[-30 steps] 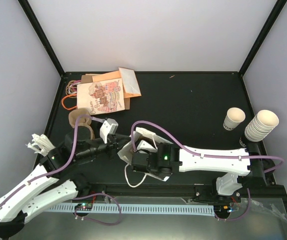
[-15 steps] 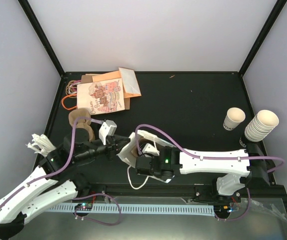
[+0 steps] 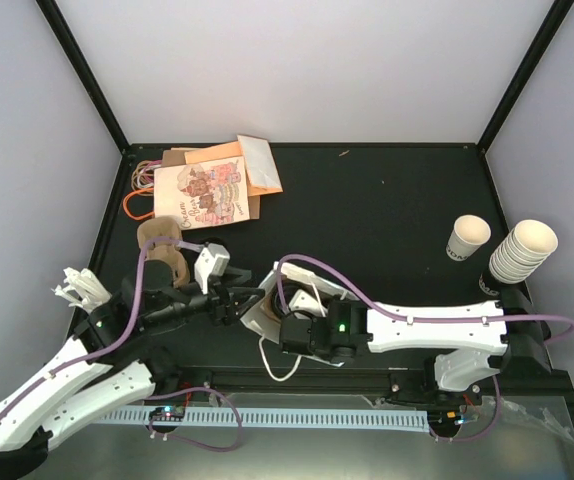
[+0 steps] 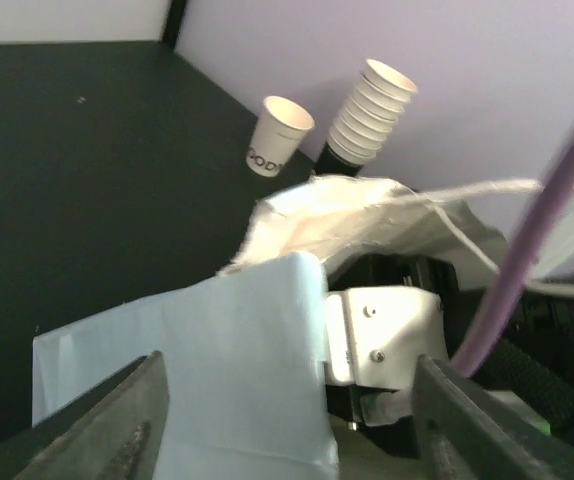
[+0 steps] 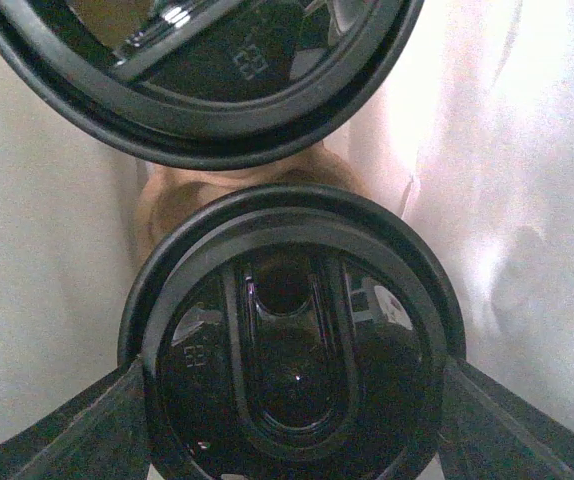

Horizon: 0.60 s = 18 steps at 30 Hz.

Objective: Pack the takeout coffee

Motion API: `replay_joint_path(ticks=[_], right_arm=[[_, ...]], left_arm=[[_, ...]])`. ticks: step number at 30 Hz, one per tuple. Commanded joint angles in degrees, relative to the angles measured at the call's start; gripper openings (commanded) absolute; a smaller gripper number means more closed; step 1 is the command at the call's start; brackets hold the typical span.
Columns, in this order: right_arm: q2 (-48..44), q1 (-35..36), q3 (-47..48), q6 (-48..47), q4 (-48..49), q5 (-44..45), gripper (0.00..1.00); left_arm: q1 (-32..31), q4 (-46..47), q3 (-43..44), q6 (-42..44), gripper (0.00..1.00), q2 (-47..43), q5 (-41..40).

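In the right wrist view the takeout coffee shows as a black lid inside a white paper bag. My right gripper is shut on it, a finger pressed against each side of the lid. A second black lid sits just beyond it, with a tan surface between them. From above, the right gripper's fingers are hidden inside the bag near the front edge. My left gripper stands open at the bag's left rim. A bag panel lies between its spread fingers.
Printed paper bags lie at the back left, with a brown pulp carrier in front of them. A single cream cup and a stack of cups stand at the right edge. White pieces sit at the left edge.
My left gripper has opened and let go of the bag's rim. The right arm has moved a little to the right and toward the front, and the bag has shifted with it.
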Motion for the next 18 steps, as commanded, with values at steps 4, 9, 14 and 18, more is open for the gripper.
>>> replay_joint_path(ticks=[4, 9, 14, 18], right_arm=[[-3.76, 2.72, -0.97, -2.67, 3.22, 2.0, 0.36], [-3.22, 4.16, -1.77, -5.33, 5.2, 3.42, 0.36], [-2.45, 4.78, -2.67, -8.31, 7.56, 3.41, 0.37], [-2.68, 5.77, -3.58, -11.41, 9.55, 3.12, 0.4]], left_arm=[[0.51, -12.6, 13.69, -1.37, 0.93, 1.13, -13.64], [2.74, -21.85, 22.76, 1.06, 0.99, 10.36, -17.32], [9.98, -21.4, 22.6, 4.75, 0.99, 15.4, -11.63], [16.27, -14.15, 18.37, 7.98, 0.99, 18.37, 0.01]])
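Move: The blue bag, tilted around the right hand and its held lidded cup, is centred about 8 cm right, 3 cm back and 13 cm below the left hand. A black lid lies some 11 cm left, 8 cm ahead and 27 cm below the left hand. From the right hand, the bag's middle is roughly straight below by 4 cm; the second lidded cup is about 7 cm ahead, 3 cm left. Left hand opens off the bag, arcs up 7 cm, then forward and down; right eases its cup back-left. ##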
